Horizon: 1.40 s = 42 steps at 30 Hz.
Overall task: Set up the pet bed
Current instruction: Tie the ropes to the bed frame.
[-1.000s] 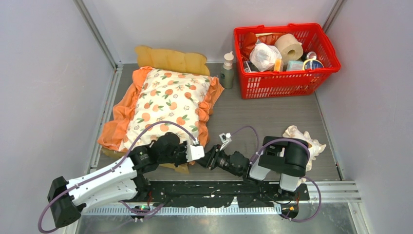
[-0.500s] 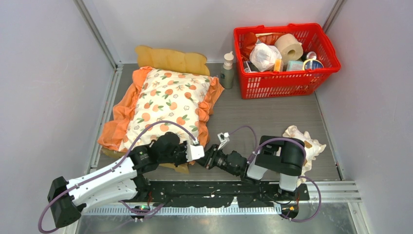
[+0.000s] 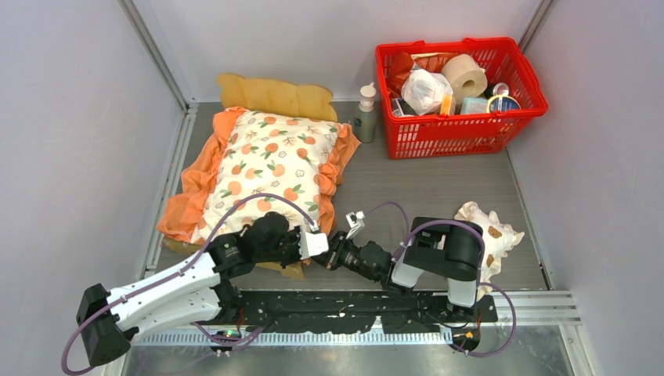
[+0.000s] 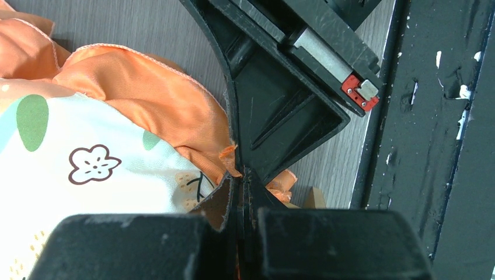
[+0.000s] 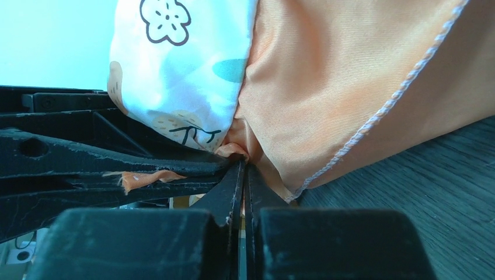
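Note:
The pet bed shows its wavy light-wood headboard (image 3: 274, 95) at the back left. The rest of the frame lies under the cream orange-print cushion (image 3: 274, 164), apart from a bit of wood at the near corner (image 4: 314, 198). My left gripper (image 3: 315, 244) sits at the cushion's near right corner, shut on the orange ruffle (image 4: 146, 105), with a scrap of it between the tips (image 4: 242, 175). My right gripper (image 3: 335, 252) faces it from the right. Its jaws (image 5: 242, 166) are pressed together on the same ruffle (image 5: 350, 76). The two grippers' tips almost touch.
A red basket (image 3: 438, 133) full of household items stands at the back right, with a small pump bottle (image 3: 365, 113) to its left. A small cream frilled pillow (image 3: 489, 243) lies at the right beside my right arm. Grey walls enclose both sides.
My right gripper has shifted left to the cushion's corner and shut on the ruffle. More of the small pillow now shows. The left gripper has stayed shut in place.

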Each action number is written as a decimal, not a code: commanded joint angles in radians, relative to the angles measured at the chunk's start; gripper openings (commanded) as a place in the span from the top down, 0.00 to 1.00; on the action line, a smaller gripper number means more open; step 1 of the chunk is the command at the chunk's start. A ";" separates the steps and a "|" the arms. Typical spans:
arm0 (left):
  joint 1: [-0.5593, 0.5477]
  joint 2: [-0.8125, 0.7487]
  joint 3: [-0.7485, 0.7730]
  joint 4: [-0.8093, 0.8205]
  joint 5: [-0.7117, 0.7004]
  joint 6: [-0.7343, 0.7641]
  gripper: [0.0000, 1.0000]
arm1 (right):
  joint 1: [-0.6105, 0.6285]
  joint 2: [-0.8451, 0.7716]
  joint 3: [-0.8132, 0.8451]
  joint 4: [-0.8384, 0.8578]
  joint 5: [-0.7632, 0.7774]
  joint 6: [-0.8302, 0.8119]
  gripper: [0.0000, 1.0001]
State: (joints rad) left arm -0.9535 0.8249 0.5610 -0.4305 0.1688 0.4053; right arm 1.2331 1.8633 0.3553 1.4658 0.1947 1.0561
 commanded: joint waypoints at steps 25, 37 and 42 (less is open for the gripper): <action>0.006 0.018 0.029 -0.014 0.024 0.001 1.00 | 0.000 -0.125 -0.085 0.154 0.016 0.024 0.72; 0.007 0.027 0.035 -0.011 0.038 -0.003 1.00 | -0.013 -0.189 -0.083 0.154 -0.205 -0.741 0.67; 0.007 0.027 0.037 -0.014 0.040 -0.007 1.00 | 0.056 -0.200 -0.087 0.154 -0.240 -1.185 0.62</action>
State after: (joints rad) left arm -0.9531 0.8490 0.5690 -0.4381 0.1871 0.4038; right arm 1.2312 1.6966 0.2592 1.4704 0.0242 0.3538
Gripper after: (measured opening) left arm 0.009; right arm 0.359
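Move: The tie rope at the cushion's near corner is right at both hands' fingertips: the left fingers hold it pinched, and the right fingers, almost shut, are at the same spot, coming in from the right. From the right hand the wooden bed leg stands about 4 cm back, 4 cm left and 5 cm lower. The cushion's middle is about 20 cm ahead and 13 cm to the left, slightly lower. The rope stays pinched in the left hand, which holds practically still. The right hand inches left at it, nearly shut, then opens to about a third and backs off some 3 cm to the right, away from the left fingertips. It then lifts about 2 cm and rolls some 40 degrees about its fingers (counter-clockwise seen from behind the hand), easing slightly back and down at the end. ##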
